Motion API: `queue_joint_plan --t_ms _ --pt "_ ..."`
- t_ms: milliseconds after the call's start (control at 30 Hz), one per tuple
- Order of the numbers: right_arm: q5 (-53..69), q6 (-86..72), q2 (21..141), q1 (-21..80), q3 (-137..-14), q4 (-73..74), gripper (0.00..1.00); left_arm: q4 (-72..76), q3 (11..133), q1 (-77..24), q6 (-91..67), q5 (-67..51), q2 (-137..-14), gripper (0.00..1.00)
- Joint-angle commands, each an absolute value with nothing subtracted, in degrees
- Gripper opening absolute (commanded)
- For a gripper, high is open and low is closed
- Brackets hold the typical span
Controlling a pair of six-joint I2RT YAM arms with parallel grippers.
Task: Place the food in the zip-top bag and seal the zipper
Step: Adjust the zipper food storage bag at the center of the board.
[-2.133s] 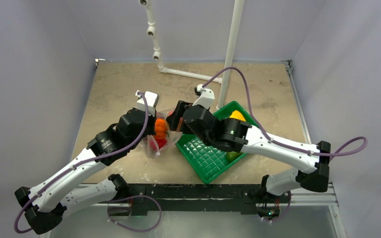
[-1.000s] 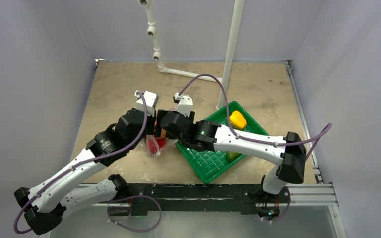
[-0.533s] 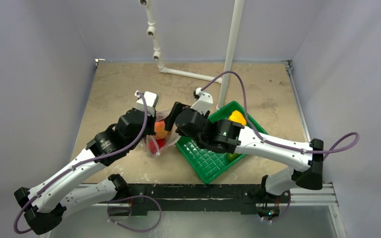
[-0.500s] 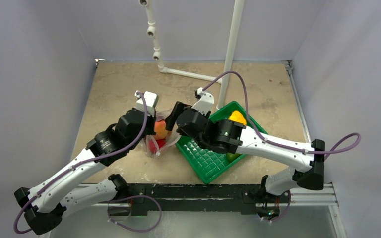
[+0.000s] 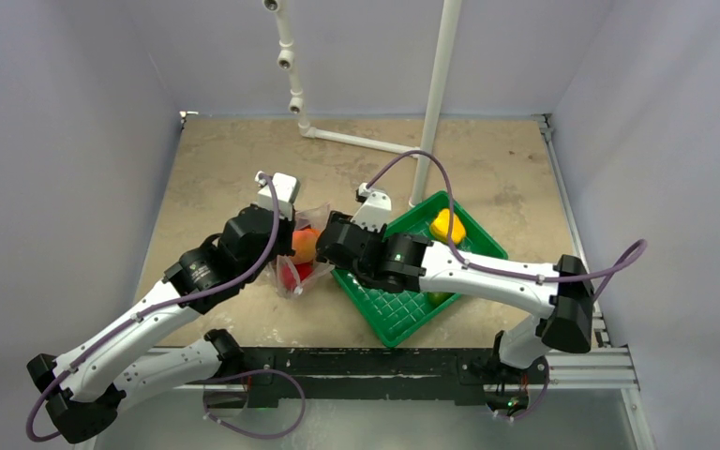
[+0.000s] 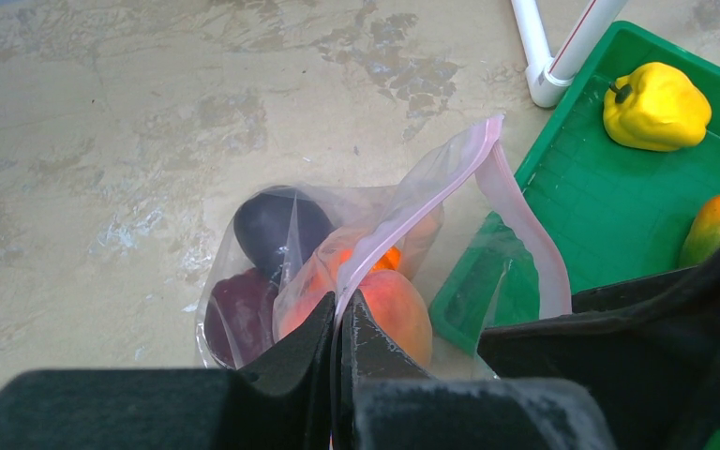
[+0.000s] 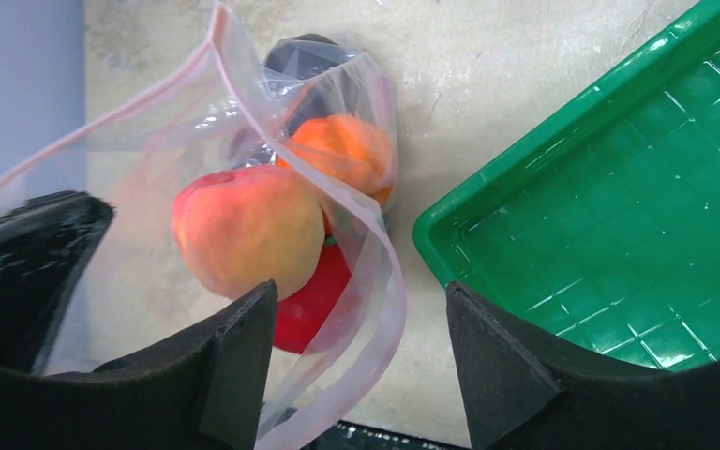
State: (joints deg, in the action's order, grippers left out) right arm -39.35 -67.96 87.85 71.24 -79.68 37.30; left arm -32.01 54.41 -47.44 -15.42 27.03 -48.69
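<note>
The clear zip-top bag [image 6: 272, 272] stands open on the table and holds a purple eggplant [image 6: 277, 225], a red tomato [image 7: 314, 305], an orange fruit [image 7: 342, 150] and a peach [image 7: 244, 234]. My left gripper [image 6: 337, 319] is shut on the pink zipper [image 6: 431, 192] and holds that side of the mouth up. Beside the bag, my right gripper [image 7: 358, 295] is open, and the other side of the zipper [image 7: 375, 272] curves loosely between its fingers without being touched. A yellow pepper [image 6: 656, 94] and a green-orange mango [image 6: 717, 225] lie in the green tray [image 6: 609, 206].
The green ribbed tray [image 5: 398, 305] sits just right of the bag [image 5: 295, 267], its corner close to the bag mouth. A white upright pole [image 5: 436, 103] rises behind the tray. The two grippers, left [image 5: 288, 228] and right [image 5: 323, 242], crowd together over the bag.
The right gripper went over the bag, let the peach go into it and drew back right. It has since come back down beside the bag mouth with its jaws narrower. The left arm held still.
</note>
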Motion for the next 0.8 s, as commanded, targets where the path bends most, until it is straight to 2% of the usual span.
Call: queue_joint_plan --t_ms 0,167,267,400,500,767 --pt "-40.9 -69.2 89.9 71.1 -80.3 38.5 0.66 -30.5 54.0 -47.6 -15.4 27.0 -48.5 0.00" --pt "-40.9 -69.6 91.8 70.7 -80.3 38.2 0.57 -30.5 53.9 -47.6 -15.4 26.9 -48.6 0.00" --pt "-40.9 -69.8 91.9 70.7 -80.0 37.9 0.47 -30.5 53.9 -47.6 -15.4 27.0 -48.6 0.00" --pt "-40.9 -70.3 90.8 70.7 -79.6 37.7 0.25 -30.6 53.9 -47.6 -15.4 27.0 -48.5 0.00" --pt "-40.6 -70.1 90.0 70.7 -79.6 37.0 0.00 -30.6 54.0 -47.6 -15.5 27.2 -48.3 0.00" --pt "-41.2 -65.4 89.6 70.6 -84.3 34.4 0.00 -33.5 55.6 -47.6 -17.5 33.0 -48.6 0.00"
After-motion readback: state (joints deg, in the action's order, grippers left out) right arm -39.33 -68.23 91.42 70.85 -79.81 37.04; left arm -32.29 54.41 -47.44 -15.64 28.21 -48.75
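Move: The left hand already pinches the bag's near-left rim; the loose right stretch of the zipper rim lies some 8 cm to its right, 2 cm back and 4 cm lower. From the open right hand, that stretch is about 3 cm below and 1 cm to the left, level fore and aft. The peach sits 5 cm left, 1 cm ahead and 6 cm down; the tomato 6 cm left, 2 cm back, 12 cm down. The green tray's middle is 18 cm right, level fore and aft, 17 cm below. Lower the right gripper about 3.5 cm so the bag's right rim comes between the fingers, then hold there and shut the fingers fully to pinch the zipper rim. With it pinched, lift back up roughly 1 cm. Keep the left gripper still and closed on its side of the rim. ##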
